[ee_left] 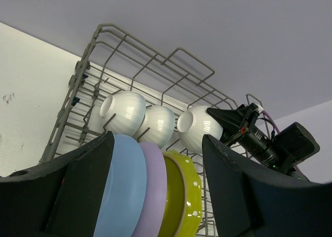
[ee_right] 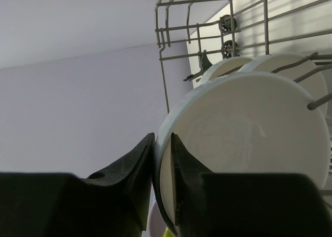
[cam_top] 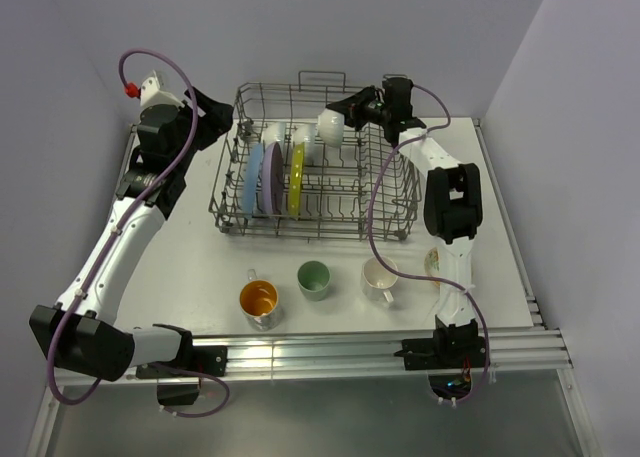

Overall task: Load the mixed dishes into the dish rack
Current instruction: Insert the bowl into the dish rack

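The grey wire dish rack (cam_top: pixel 228 213) holds a blue plate (cam_top: pixel 254 177), a lavender plate (cam_top: pixel 272 177) and a yellow-green plate (cam_top: pixel 297 180) on edge. Two white bowls (cam_top: pixel 273 134) sit behind them. My right gripper (cam_top: pixel 352 112) is shut on the rim of a third white bowl (ee_right: pixel 249 133), held on its side over the rack's rear tines. One finger is inside the rim and one outside. My left gripper (ee_left: pixel 155 143) is open and holds nothing, hovering at the rack's left rear and looking across the plates (ee_left: pixel 122 190).
On the table in front of the rack stand an orange-inside cup (cam_top: pixel 258 300), a pale green cup (cam_top: pixel 313 278) and a white mug (cam_top: pixel 379 278). A floral-patterned bowl (cam_top: pixel 433 262) sits at the right, partly hidden by the right arm. Walls close in at the back and both sides.
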`<move>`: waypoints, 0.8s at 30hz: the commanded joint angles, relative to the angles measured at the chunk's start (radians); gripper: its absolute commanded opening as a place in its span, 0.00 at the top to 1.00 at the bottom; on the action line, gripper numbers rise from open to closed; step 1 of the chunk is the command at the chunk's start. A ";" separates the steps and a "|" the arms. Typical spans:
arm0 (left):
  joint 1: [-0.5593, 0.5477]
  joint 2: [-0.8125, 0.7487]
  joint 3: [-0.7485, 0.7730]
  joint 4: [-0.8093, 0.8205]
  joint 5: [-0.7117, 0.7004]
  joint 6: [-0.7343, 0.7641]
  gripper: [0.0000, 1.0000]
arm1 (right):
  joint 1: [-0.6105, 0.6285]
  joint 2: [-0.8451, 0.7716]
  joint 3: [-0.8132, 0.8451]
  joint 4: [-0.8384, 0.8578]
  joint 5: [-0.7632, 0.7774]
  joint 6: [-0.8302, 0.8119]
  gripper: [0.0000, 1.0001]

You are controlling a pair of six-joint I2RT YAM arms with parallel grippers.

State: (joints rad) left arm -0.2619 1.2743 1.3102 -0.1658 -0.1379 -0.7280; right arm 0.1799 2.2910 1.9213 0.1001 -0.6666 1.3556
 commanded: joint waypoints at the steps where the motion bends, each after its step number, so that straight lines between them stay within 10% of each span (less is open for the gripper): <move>1: 0.004 0.005 0.054 0.022 -0.002 -0.010 0.25 | -0.065 0.033 -0.073 -0.042 -0.042 0.014 0.72; 24: 0.004 -0.010 0.038 0.037 0.000 -0.016 0.25 | -0.068 0.021 -0.050 -0.092 -0.010 -0.015 0.43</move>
State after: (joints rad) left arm -0.2619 1.2812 1.3228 -0.1650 -0.1371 -0.7284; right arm 0.1730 2.2837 1.9114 0.0750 -0.6708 1.3228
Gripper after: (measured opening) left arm 0.752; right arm 0.569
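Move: The white bowl I'm setting into the rack hangs from my right fingers by its rim, its middle about 3 cm left, 3 cm back and 4 cm below my hand. The second bowl stands some 9 cm left and 5 cm back of my right hand, and the yellow plate about 10 cm left and 17 cm back, both some 5 cm lower. From my left hand, the white bowl lies about 14 cm ahead, 25 cm right and 18 cm below. I open my right fingers from their pinch on the bowl's rim to a little over half wide, letting the rim go while one finger stays inside the bowl and the other stands clear outside. The hand itself all but stays in place by the back of the rack, easing only about half a centimetre down and to the right, with no real turn of the wrist. ##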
